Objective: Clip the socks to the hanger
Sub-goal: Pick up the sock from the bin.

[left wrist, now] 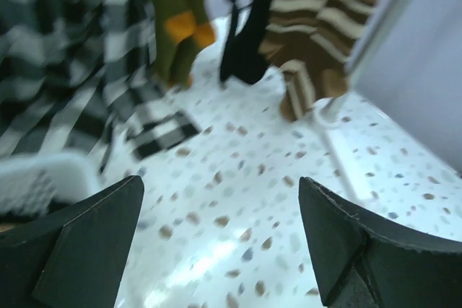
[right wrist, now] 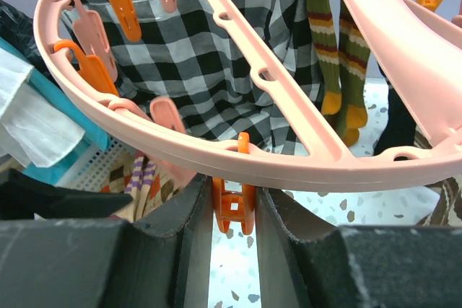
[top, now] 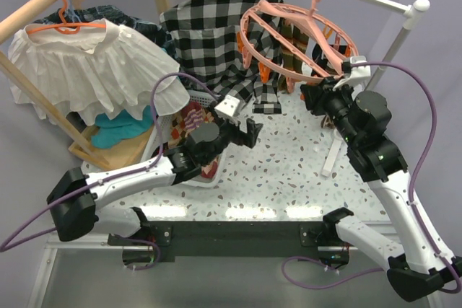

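The salmon-pink hanger (top: 244, 30) hangs from the metal rail at the back right, its rim (right wrist: 289, 164) filling the right wrist view. My right gripper (top: 312, 94) (right wrist: 232, 200) reaches under that rim, shut on an orange clip peg (right wrist: 234, 210). Olive striped socks (right wrist: 336, 55) (left wrist: 177, 27), a black sock (left wrist: 245, 41) and a brown-and-cream striped sock (left wrist: 310, 41) hang from the ring. An argyle sock (top: 191, 117) (right wrist: 141, 178) lies in the basket. My left gripper (top: 253, 131) (left wrist: 220, 182) hovers over the speckled table, open, with nothing between its fingers.
A black-and-white checked shirt (top: 209, 34) hangs behind the ring. A white mesh basket (top: 170, 124) stands by the left arm. A white blouse (top: 79, 63) on an orange coat hanger hangs at the back left. The rack's white foot (top: 330, 160) rests on the table at right.
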Controlling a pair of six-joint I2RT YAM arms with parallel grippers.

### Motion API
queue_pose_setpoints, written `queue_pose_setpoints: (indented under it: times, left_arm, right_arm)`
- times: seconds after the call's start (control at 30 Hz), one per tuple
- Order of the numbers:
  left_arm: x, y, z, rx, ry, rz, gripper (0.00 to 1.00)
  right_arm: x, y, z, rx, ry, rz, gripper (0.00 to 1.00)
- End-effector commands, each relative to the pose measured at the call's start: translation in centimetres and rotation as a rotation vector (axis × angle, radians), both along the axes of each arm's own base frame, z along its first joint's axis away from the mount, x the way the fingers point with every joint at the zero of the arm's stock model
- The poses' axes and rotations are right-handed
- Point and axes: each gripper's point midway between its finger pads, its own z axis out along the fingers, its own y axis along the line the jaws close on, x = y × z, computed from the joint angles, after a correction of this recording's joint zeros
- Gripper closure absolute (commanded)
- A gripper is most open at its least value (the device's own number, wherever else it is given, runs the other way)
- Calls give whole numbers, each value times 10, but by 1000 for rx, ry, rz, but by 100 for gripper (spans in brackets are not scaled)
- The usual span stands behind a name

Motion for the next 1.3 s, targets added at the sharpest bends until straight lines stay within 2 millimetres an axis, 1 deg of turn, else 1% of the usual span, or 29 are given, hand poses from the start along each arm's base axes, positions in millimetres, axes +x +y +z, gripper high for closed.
queue_pose_setpoints:
  times: [0.0,0.03,0.07,0.1,0.13,0.17,0.2,0.23,0.27,0.3,0.37,0.4,0.43,0.47,0.5,0.53,0.57,0.6,0.63,0.7,0.73,0.8,0.83,0.9,0.97,1.0,1.1,1.2,1.27]
  left_arm:
    - [27,81,-43,28,231,263,6]
    - [27,96,-58,84,275,296,6]
    - [30,109,-62,100,292,339,6]
    - [39,124,-65,106,310,389,7]
    - [38,139,-75,156,355,422,7]
    - [42,147,-80,167,381,443,8]
    - [53,166,-88,167,419,497,8]
    - [56,175,-93,182,452,516,8]
    - [60,180,-97,179,479,517,8]
    - [69,195,-106,188,515,560,8]
    - [81,202,-108,182,541,577,8]
    - [90,213,-120,196,576,610,8]
    - [99,216,-115,186,576,627,9]
    - [106,221,-118,187,586,646,10]
    - [114,230,-132,205,623,678,11]
    - [124,232,-127,191,616,695,13]
    - [132,241,-128,190,619,730,14]
    - [142,241,-132,191,630,743,15]
    - [147,242,-133,190,630,750,19]
    - [161,245,-136,188,626,772,21]
    - [166,245,-138,189,625,776,26]
    - [175,246,-147,193,638,783,29]
    - [177,245,-150,197,643,783,35]
    - [181,244,-163,205,668,785,38]
    - [182,240,-171,204,685,770,42]
    - [181,239,-179,208,704,768,43]
    - [179,237,-193,209,733,762,45]
    - [178,237,-205,220,747,767,53]
    - [179,236,-209,222,753,765,60]
  right_arm:
    - [-2,1,9,3,-44,12,99]
    - [-2,1,7,1,-38,12,99]
    - [-2,2,7,1,-38,18,99]
    - [-2,3,6,-1,-36,19,99]
    - [-1,3,3,-5,-27,18,99]
    - [-2,3,4,-4,-30,21,99]
    - [-1,3,3,-8,-28,23,100]
    - [-1,3,1,-10,-23,21,100]
    - [-1,3,0,-13,-24,23,100]
    - [-1,4,0,-12,-22,26,100]
    - [0,4,-1,-16,-21,24,100]
    - [0,3,-1,-16,-20,21,100]
    - [0,3,-1,-18,-19,20,100]
    - [0,3,0,-19,-21,18,100]
    - [0,3,-1,-22,-18,18,100]
    - [0,3,-1,-20,-19,21,100]
    - [0,3,-1,-19,-16,21,100]
    - [0,3,0,-20,-19,21,100]
    - [-1,4,-1,-19,-18,27,100]
    - [0,4,-2,-22,-14,25,100]
    - [-1,3,-1,-23,-14,23,100]
    - [-1,3,-2,-25,-15,23,99]
    - [-1,3,-3,-26,-13,23,99]
    - [0,3,-4,-26,-12,25,99]
    - [-1,4,-4,-25,-15,26,99]
    - [0,3,-4,-27,-14,23,99]
    - [0,3,-7,-30,-10,23,99]
    - [0,3,-7,-32,-10,20,99]
    - [0,4,-9,-33,-6,25,99]
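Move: The maroon sock cuff near the bin's far wall lies about 18 cm ahead of the left hand, 24 cm to its left and 23 cm below. The bin's middle is some 12 cm nearer the base than the cuff; an argyle sock lies about 10 cm right of the cuff and 5 cm nearer. The plaid shirt hangs roughly 12 cm beyond the cuff and 10 cm right. From the right hand, the cuff is about 16 cm ahead, 36 cm left and 35 cm below. Fingertips come down astride the maroon cuff of the purple-striped sock and close to about half, not yet fully shut. The left hand first sweeps about 24 cm left while sinking, then reaches forward and finally dips nearly straight down, turning counter-clockwise and tipping to point steeply forward and down. The right hand keeps its pinch on the orange clip under the hanger's ring. ##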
